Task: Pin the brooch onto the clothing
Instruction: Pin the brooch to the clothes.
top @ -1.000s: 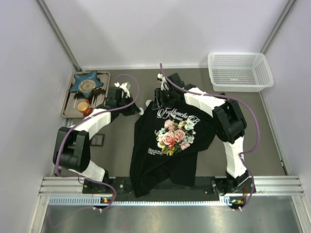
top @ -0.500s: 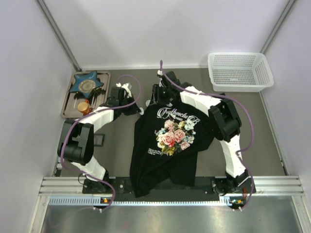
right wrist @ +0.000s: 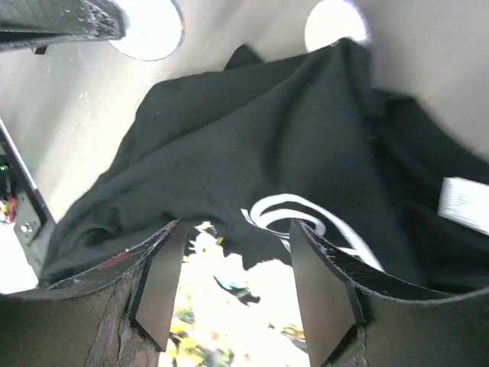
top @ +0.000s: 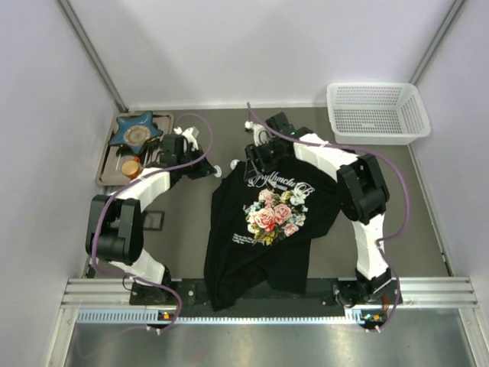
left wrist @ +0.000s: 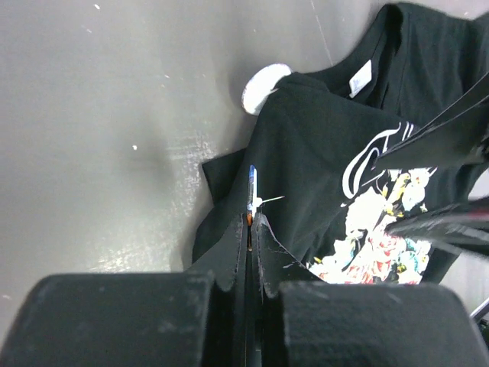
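Note:
The clothing (top: 260,245) is a black T-shirt with a rose print, lying crumpled in the middle of the table; it also shows in both wrist views (left wrist: 321,145) (right wrist: 267,138). My left gripper (top: 216,170) (left wrist: 250,222) hovers at the shirt's left shoulder, shut on the brooch (left wrist: 251,187). That thin round piece is edge-on there and shows as a pale disc (right wrist: 149,27) in the right wrist view. My right gripper (top: 256,157) (right wrist: 235,225) hangs open just above the white lettering near the collar, with nothing between its fingers.
A second small white disc (top: 234,163) (left wrist: 266,88) (right wrist: 336,23) lies on the table by the collar. At the back left, a tray (top: 107,172) carries a blue star dish (top: 135,130). A black square box (top: 154,220) sits near the left arm. A white basket (top: 374,111) stands back right.
My right gripper's jaws have widened and its wrist has shifted slightly right over the collar. The left gripper stays shut on the brooch and has barely moved.

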Controlling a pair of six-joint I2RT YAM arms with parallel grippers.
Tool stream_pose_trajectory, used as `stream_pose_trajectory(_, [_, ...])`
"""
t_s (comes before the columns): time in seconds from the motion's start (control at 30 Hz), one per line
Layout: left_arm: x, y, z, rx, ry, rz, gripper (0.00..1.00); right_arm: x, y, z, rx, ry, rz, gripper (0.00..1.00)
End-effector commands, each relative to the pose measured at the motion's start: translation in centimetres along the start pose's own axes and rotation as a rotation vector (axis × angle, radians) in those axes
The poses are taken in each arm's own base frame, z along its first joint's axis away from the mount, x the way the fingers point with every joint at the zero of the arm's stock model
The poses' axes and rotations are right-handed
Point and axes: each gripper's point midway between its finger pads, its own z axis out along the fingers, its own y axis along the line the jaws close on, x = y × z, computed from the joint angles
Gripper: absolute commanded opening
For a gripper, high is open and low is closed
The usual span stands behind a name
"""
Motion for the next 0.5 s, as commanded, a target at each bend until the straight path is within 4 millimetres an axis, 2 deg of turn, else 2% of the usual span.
stream_pose_trajectory(0.0, [-2.0, -0.9, -2.3, 0.066, -0.058, 0.043, 0.00, -6.7, -0.9, -6.0, -0.019, -0.177, -0.287, 0.58])
stream_pose_trajectory(0.03, [-2.2, -0.9, -2.3, 0.069, -0.059, 0.041, 0.00, -7.4, -2.0, -5.8, 0.011, -0.183, -0.282, 0.61])
stream_pose_trajectory(0.07, [-2.3, -0.9, -2.2, 0.070, -0.062, 0.041, 0.00, -9.5, -1.9, -6.3, 0.023, -0.221, -0.304, 0.65])
stream_pose_trajectory(0.1, [-2.6, -0.9, -2.2, 0.071, -0.065, 0.037, 0.00, -9.9, -2.0, -6.0, 0.016, -0.223, -0.297, 0.72])
stream_pose_trajectory(0.13, [-2.8, -0.9, -1.9, 0.071, -0.065, 0.034, 0.00, -9.6, -2.9, -4.4, 0.004, -0.200, -0.273, 0.75])
stream_pose_trajectory(0.17, [-3.0, -0.8, -1.8, 0.073, -0.066, 0.026, 0.00, -10.6, -2.0, -4.3, -0.026, -0.218, -0.289, 0.76])
stream_pose_trajectory(0.23, [-3.8, -0.5, -1.8, 0.077, -0.080, 0.000, 0.00, -10.2, -2.7, -2.4, -0.039, -0.193, -0.271, 0.83])
stream_pose_trajectory(0.3, [-4.3, -0.3, -1.9, 0.079, -0.089, -0.008, 0.00, -10.6, -2.1, -1.6, -0.053, -0.195, -0.279, 0.85])
stream_pose_trajectory(0.47, [-5.2, 0.2, -2.2, 0.070, -0.112, -0.010, 0.00, -9.7, -1.0, 1.2, -0.098, -0.156, -0.271, 0.82])
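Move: A white disc at the clothing's upper-left edge lies about 6 cm left, 4 cm ahead and 7 cm below the open right hand; the white label sits level with it, some 10 cm to its right. The brooch in the left fingers is about 11 cm left of the right hand and 1 cm ahead, near its height. From the left hand the white disc lies about 7 cm right, 2 cm ahead and 7 cm below. Right hand arcs up and forward about 10 cm past the white disc, opening wider; left lifts brooch leftward. ##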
